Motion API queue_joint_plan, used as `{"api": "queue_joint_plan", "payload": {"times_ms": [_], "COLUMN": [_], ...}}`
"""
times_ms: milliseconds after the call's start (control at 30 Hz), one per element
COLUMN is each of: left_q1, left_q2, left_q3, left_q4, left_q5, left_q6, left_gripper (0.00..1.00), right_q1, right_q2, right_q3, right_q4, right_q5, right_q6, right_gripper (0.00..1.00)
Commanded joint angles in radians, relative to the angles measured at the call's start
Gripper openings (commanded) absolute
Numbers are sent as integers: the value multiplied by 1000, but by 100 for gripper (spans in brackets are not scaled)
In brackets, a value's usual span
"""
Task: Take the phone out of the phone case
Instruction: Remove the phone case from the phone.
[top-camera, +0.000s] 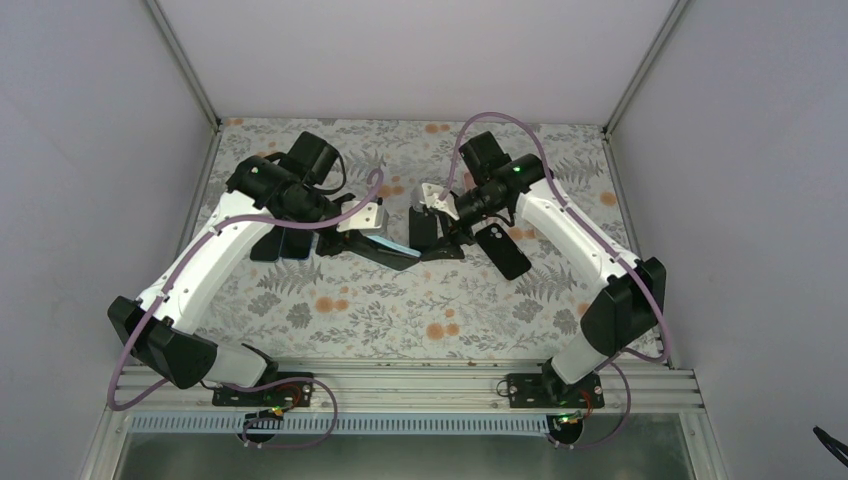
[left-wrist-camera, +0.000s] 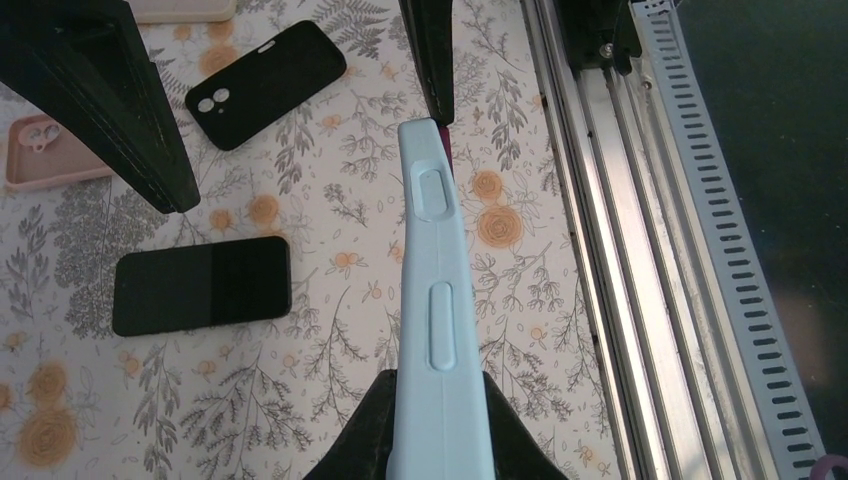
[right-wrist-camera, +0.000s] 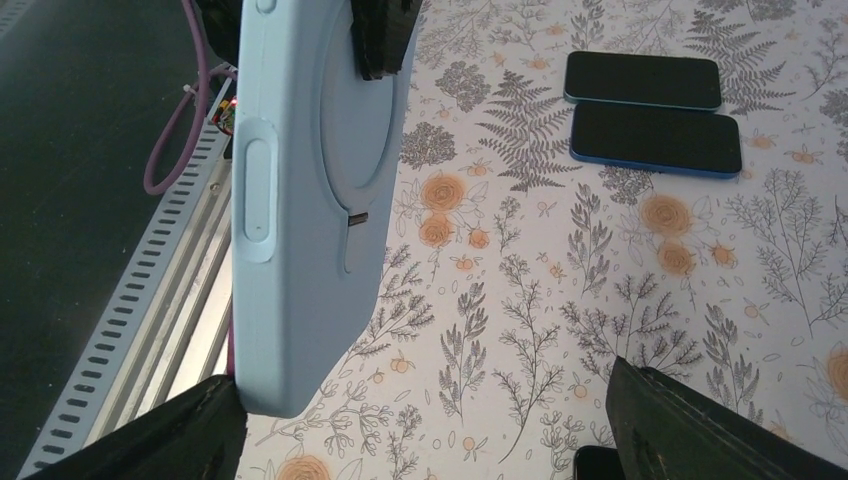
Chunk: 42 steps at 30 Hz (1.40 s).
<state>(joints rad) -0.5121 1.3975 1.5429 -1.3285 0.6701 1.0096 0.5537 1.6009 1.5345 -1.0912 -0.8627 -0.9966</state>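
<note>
My left gripper (top-camera: 378, 240) is shut on a phone in a light blue case (top-camera: 397, 247) and holds it above the table. In the left wrist view the case (left-wrist-camera: 437, 250) stands edge-on between the jaws of the left gripper (left-wrist-camera: 437, 400), side buttons showing. My right gripper (top-camera: 433, 235) is open around the case's far end. In the right wrist view the case (right-wrist-camera: 300, 200) hangs close to the left finger (right-wrist-camera: 150, 440); the other finger (right-wrist-camera: 720, 430) is far off, and the right gripper (right-wrist-camera: 430, 425) is empty. The phone's screen is partly in view.
A black empty case (top-camera: 503, 250) lies by the right arm, also in the left wrist view (left-wrist-camera: 265, 80). A black phone (left-wrist-camera: 200, 285) and a pink case (left-wrist-camera: 40, 150) lie on the floral cloth. Two dark phones (right-wrist-camera: 640, 80) (right-wrist-camera: 655, 138) lie side by side. A metal rail (left-wrist-camera: 620, 250) runs along the near edge.
</note>
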Motion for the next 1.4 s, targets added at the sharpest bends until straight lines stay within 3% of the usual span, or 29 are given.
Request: {"api": "queue_joint_plan", "payload": {"times_ms": [0, 367, 533, 733, 1033, 1067, 1167, 1200, 1267, 1367], "left_q1": [0, 0, 1, 43, 96, 98, 119, 131, 157, 164], "left_q2": [-31, -16, -12, 1, 53, 58, 11, -20, -75, -87], "left_q3": [39, 83, 111, 158, 243, 244, 146, 93, -2, -45], "left_q4": [4, -28, -29, 11, 118, 142, 342, 427, 608, 727], "left_q5": [53, 133, 148, 172, 148, 125, 22, -16, -65, -171], "left_q6": [7, 23, 25, 21, -37, -54, -102, -116, -153, -195], "left_gripper": [2, 2, 2, 2, 2, 2, 2, 2, 2, 2], "right_q1": [-11, -9, 25, 179, 293, 306, 354, 377, 417, 437], "right_q2": [23, 54, 123, 137, 257, 267, 294, 303, 312, 295], "right_q3": [23, 48, 158, 185, 379, 368, 327, 333, 368, 379], "right_q4": [53, 421, 398, 359, 334, 337, 435, 466, 436, 473], "right_q5": [4, 336, 320, 151, -367, -453, -686, -700, -701, -721], "right_q6": [26, 286, 286, 297, 407, 405, 530, 562, 542, 597], "right_gripper": [91, 91, 91, 91, 91, 87, 75, 70, 68, 62]}}
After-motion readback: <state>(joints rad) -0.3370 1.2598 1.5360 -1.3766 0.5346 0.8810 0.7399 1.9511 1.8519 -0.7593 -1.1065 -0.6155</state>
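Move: The left gripper holds the pale-blue phone case, with the phone still in it; the case's middle is about 7 cm to that hand's right and 3 cm below. From the open right gripper, the case's middle lies some 10 cm left, 3 cm back and nearly level, with its free end at the base-side finger. On the table about 24 cm beneath the right hand, the flat black phone lies 17 cm ahead and 2 cm left; the face-down phone is 12 cm ahead and 18 cm right. Work the right gripper's base-side finger against the free end of the case: sweep forward about 7 cm, then come back while driving some 13 cm left along the case towards the left hand, rising before easing down, fingers tipping up and closing by about a quarter. Keep the left grip shut and give way about 6 cm left, turning some 20 degrees counter-clockwise. ##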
